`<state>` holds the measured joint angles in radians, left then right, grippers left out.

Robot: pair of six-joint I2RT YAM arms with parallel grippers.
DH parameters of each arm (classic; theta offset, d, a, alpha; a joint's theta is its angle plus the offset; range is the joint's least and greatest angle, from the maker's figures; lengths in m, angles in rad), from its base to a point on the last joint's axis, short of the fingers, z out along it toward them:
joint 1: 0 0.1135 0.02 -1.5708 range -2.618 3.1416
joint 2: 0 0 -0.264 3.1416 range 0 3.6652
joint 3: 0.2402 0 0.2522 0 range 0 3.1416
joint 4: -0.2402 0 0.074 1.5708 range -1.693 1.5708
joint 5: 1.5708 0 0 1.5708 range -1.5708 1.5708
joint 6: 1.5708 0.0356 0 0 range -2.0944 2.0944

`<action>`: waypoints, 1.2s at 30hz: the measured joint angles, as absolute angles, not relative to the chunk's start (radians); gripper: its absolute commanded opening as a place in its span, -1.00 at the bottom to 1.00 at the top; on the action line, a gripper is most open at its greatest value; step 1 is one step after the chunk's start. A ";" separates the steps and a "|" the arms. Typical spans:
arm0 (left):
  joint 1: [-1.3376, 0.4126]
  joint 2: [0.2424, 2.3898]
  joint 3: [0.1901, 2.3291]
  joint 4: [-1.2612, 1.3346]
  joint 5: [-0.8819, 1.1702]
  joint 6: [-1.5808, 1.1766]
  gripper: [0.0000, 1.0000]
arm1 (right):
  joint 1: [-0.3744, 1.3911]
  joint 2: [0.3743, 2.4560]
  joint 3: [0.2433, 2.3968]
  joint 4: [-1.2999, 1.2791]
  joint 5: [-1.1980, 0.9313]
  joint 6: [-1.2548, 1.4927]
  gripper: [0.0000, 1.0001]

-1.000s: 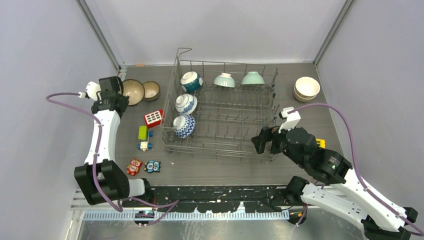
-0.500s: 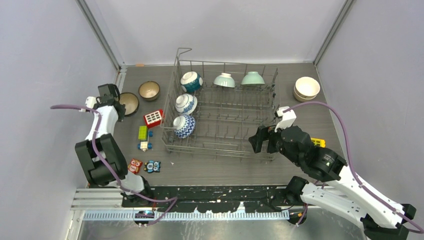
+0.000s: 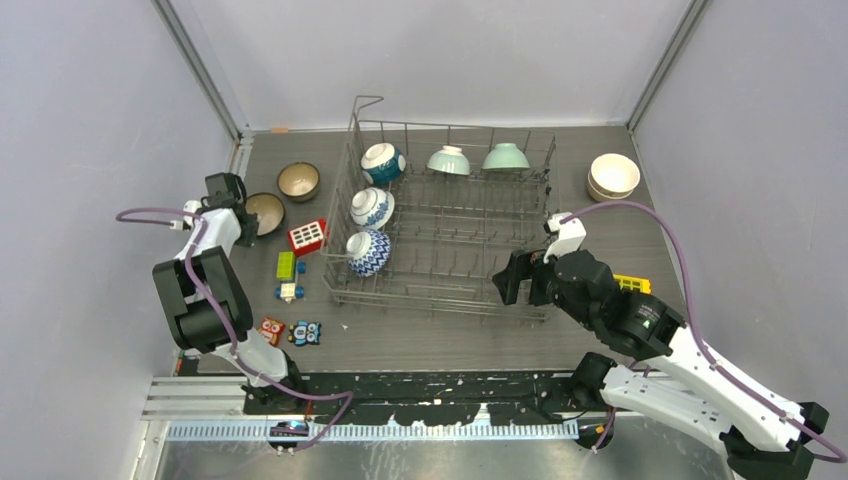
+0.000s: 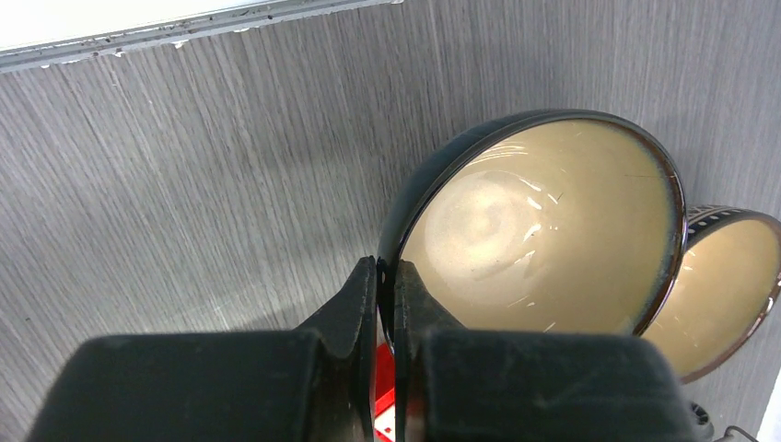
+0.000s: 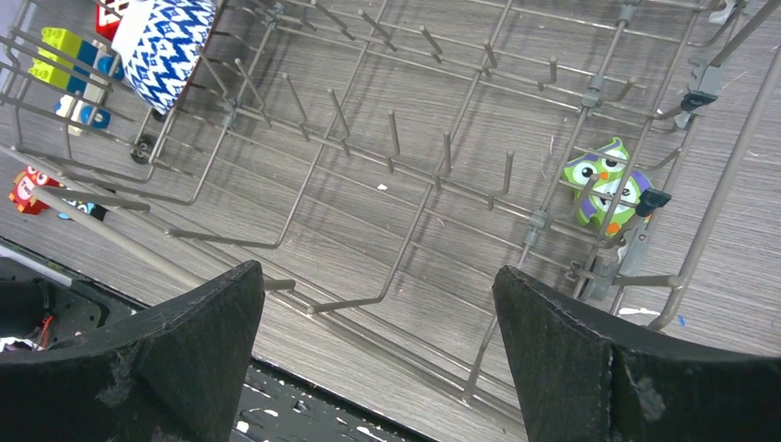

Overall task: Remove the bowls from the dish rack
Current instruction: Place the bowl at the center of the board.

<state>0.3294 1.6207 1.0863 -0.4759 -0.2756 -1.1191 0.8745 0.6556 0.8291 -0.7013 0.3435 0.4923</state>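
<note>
The grey wire dish rack (image 3: 440,304) stands mid-table. Three blue-and-white bowls (image 3: 371,208) line its left side and two mint green bowls (image 3: 449,160) rest at its far edge. My left gripper (image 3: 240,206) is shut on the rim of a dark bowl with a beige inside (image 4: 543,230), left of the rack (image 3: 263,212). A brown bowl (image 3: 298,181) sits just beyond it (image 4: 728,285). My right gripper (image 5: 376,276) hangs open over the rack's near right corner (image 3: 505,280), with nothing between its fingers.
Stacked cream bowls (image 3: 613,176) sit right of the rack. A red block (image 3: 307,236), green and yellow blocks (image 3: 286,265) and two owl toys (image 3: 270,330) lie left of it. A green owl toy (image 5: 603,184) shows behind the rack's wires. Walls close both sides.
My left gripper has carried the dark bowl toward me, away from the brown bowl, as the arm folded back. The right gripper drifted slightly left over the rack, still open.
</note>
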 measured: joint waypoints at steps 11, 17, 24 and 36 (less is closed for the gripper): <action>0.329 1.665 1.091 -0.453 -0.270 -1.117 -0.99 | 0.875 0.681 0.822 -0.678 0.337 0.504 0.96; 0.329 1.677 1.110 -0.453 -0.271 -1.074 -1.00 | 0.875 0.682 0.822 -0.673 0.337 0.504 0.96; 0.329 1.708 1.147 -0.451 -0.280 -1.021 -0.86 | 0.875 0.681 0.820 -0.674 0.338 0.504 0.96; 0.329 1.715 1.158 -0.416 -0.272 -1.008 -0.32 | 0.875 0.684 0.820 -0.673 0.337 0.504 0.96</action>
<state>0.3294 1.7153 1.1584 -0.4164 -0.2722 -1.0080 0.8745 0.6838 0.8200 -0.6735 0.3374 0.5037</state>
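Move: The tan bowl is already pinched by its near left rim in the left gripper; its middle lies about 4 cm ahead, 3 cm right and 3 cm below the hand, low over the table. The small brown bowl stands roughly 13 cm ahead and 11 cm right. The red block is about level and 12 cm right, the green block some 7 cm back and 6 cm right. From the right hand, the tan bowl is about 23 cm ahead, 58 cm left and 16 cm lower. Lower the left gripper about 1 cm to bring the pinched tan bowl down onto the table, then ease forward some 2.5 cm and slightly left towards the small brown bowl, turning the wrist a few degrees clockwise. Late in that forward drift, open the fingers to roughly a quarter, freeing the rim while they stay on either side of it. ##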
